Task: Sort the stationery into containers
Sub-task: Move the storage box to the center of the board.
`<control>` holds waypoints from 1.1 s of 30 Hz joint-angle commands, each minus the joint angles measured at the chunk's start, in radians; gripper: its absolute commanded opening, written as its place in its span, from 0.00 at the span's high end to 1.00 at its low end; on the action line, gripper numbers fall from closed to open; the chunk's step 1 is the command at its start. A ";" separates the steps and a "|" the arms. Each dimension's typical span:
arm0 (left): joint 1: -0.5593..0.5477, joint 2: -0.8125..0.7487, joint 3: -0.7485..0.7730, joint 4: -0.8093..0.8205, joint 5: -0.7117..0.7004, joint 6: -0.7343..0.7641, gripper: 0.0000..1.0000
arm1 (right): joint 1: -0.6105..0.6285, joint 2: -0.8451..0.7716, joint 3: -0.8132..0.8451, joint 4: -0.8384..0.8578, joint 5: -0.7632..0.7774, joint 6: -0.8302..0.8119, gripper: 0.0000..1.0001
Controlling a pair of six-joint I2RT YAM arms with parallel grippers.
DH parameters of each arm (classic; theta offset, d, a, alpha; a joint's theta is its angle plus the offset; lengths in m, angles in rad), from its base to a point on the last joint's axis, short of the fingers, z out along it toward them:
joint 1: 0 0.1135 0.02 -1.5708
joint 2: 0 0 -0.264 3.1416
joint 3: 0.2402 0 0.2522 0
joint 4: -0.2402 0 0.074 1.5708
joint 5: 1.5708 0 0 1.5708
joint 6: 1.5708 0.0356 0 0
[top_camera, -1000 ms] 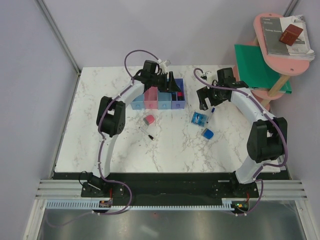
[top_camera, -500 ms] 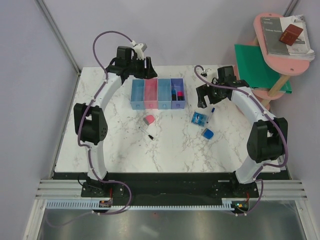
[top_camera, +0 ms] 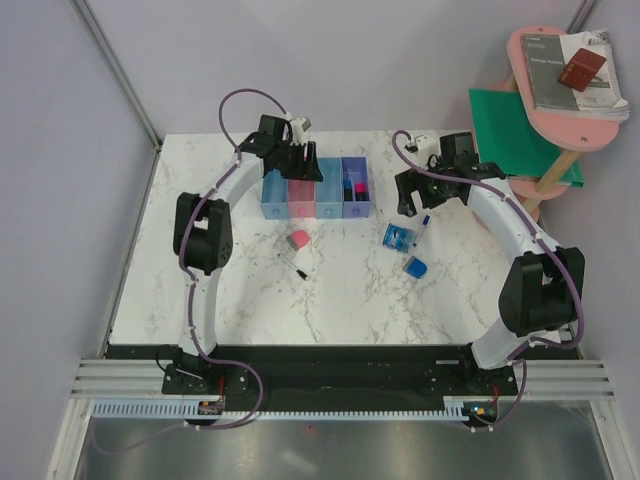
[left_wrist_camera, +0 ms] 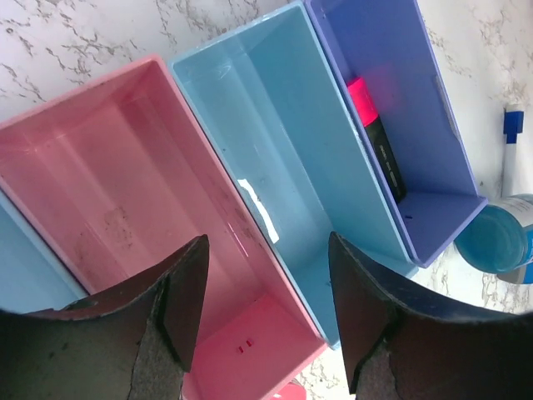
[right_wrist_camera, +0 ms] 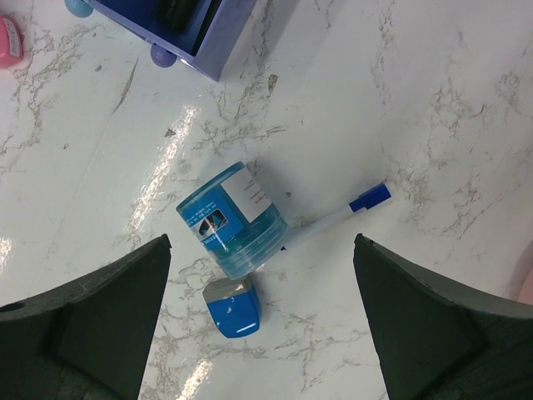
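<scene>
The containers (top_camera: 315,190), a row of light blue, pink, light blue and purple-blue bins, stand at the back middle of the table. My left gripper (top_camera: 300,166) hovers over them, open and empty. In the left wrist view its fingertips frame the pink bin (left_wrist_camera: 125,192) and the light blue bin (left_wrist_camera: 283,158). A pink-tipped black marker (left_wrist_camera: 376,137) lies in the purple bin (left_wrist_camera: 416,100). My right gripper (top_camera: 414,197) hangs wide open above a blue jar (right_wrist_camera: 233,218), a smaller blue block (right_wrist_camera: 233,310) and a blue-capped white marker (right_wrist_camera: 337,217). A pink eraser (top_camera: 297,240) and a thin black pen (top_camera: 293,265) lie in front of the bins.
A pink round shelf (top_camera: 565,120) with books (top_camera: 575,70) and a green folder (top_camera: 515,130) stands off the table's back right corner. The marble table (top_camera: 230,300) ends at a black strip near the arm bases.
My left arm swung back and left away from the bins, then returned over them, still open. The right arm has hardly moved.
</scene>
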 commanded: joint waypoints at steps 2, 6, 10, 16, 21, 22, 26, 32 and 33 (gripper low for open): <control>-0.018 0.023 0.047 0.015 0.004 0.047 0.34 | -0.002 -0.032 -0.013 0.012 0.004 -0.007 0.02; -0.029 0.042 0.032 0.018 0.018 0.038 0.35 | -0.003 -0.026 -0.021 0.012 0.009 -0.008 0.02; -0.052 0.059 0.018 0.018 0.031 0.027 0.35 | -0.003 -0.017 -0.023 0.019 0.010 -0.010 0.02; -0.080 0.077 0.021 0.031 0.049 0.001 0.36 | -0.002 -0.012 -0.029 0.020 0.010 -0.011 0.02; -0.104 0.089 0.037 0.039 0.057 -0.011 0.36 | -0.003 -0.013 -0.046 0.026 0.010 -0.011 0.02; -0.112 0.094 0.038 0.044 0.058 -0.011 0.36 | -0.003 -0.013 -0.046 0.028 0.012 -0.013 0.02; -0.129 0.115 0.057 0.045 0.063 -0.025 0.36 | -0.003 -0.015 -0.049 0.026 0.013 -0.016 0.02; -0.156 0.134 0.084 0.045 0.049 -0.022 0.36 | -0.003 -0.013 -0.052 0.025 0.010 -0.016 0.02; -0.159 0.137 0.093 0.045 0.049 -0.023 0.36 | -0.003 -0.015 -0.053 0.025 0.010 -0.018 0.02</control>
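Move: The storage box's middle lies about 2 cm ahead of the left hand, 2 cm to its right and some 8 cm below, with the pink compartment underneath it and the pink/light-blue divider a touch to its right. The markers in the purple compartment lie about 11 cm to this hand's right and 2 cm ahead; the pink block lies roughly 9 cm back and 2 cm left. From the right hand, the box's middle is about 20 cm left and 12 cm ahead. The left hand sinks about 4 cm into the box while travelling about 7 cm to the right and a little back, its half-open fingers coming down astride the divider between the pink and light-blue compartments. The finger on the pink side comes up against that divider and pushes the box along to the right, the wrist turning slightly clockwise and the fingers staying open rather than gripping. ##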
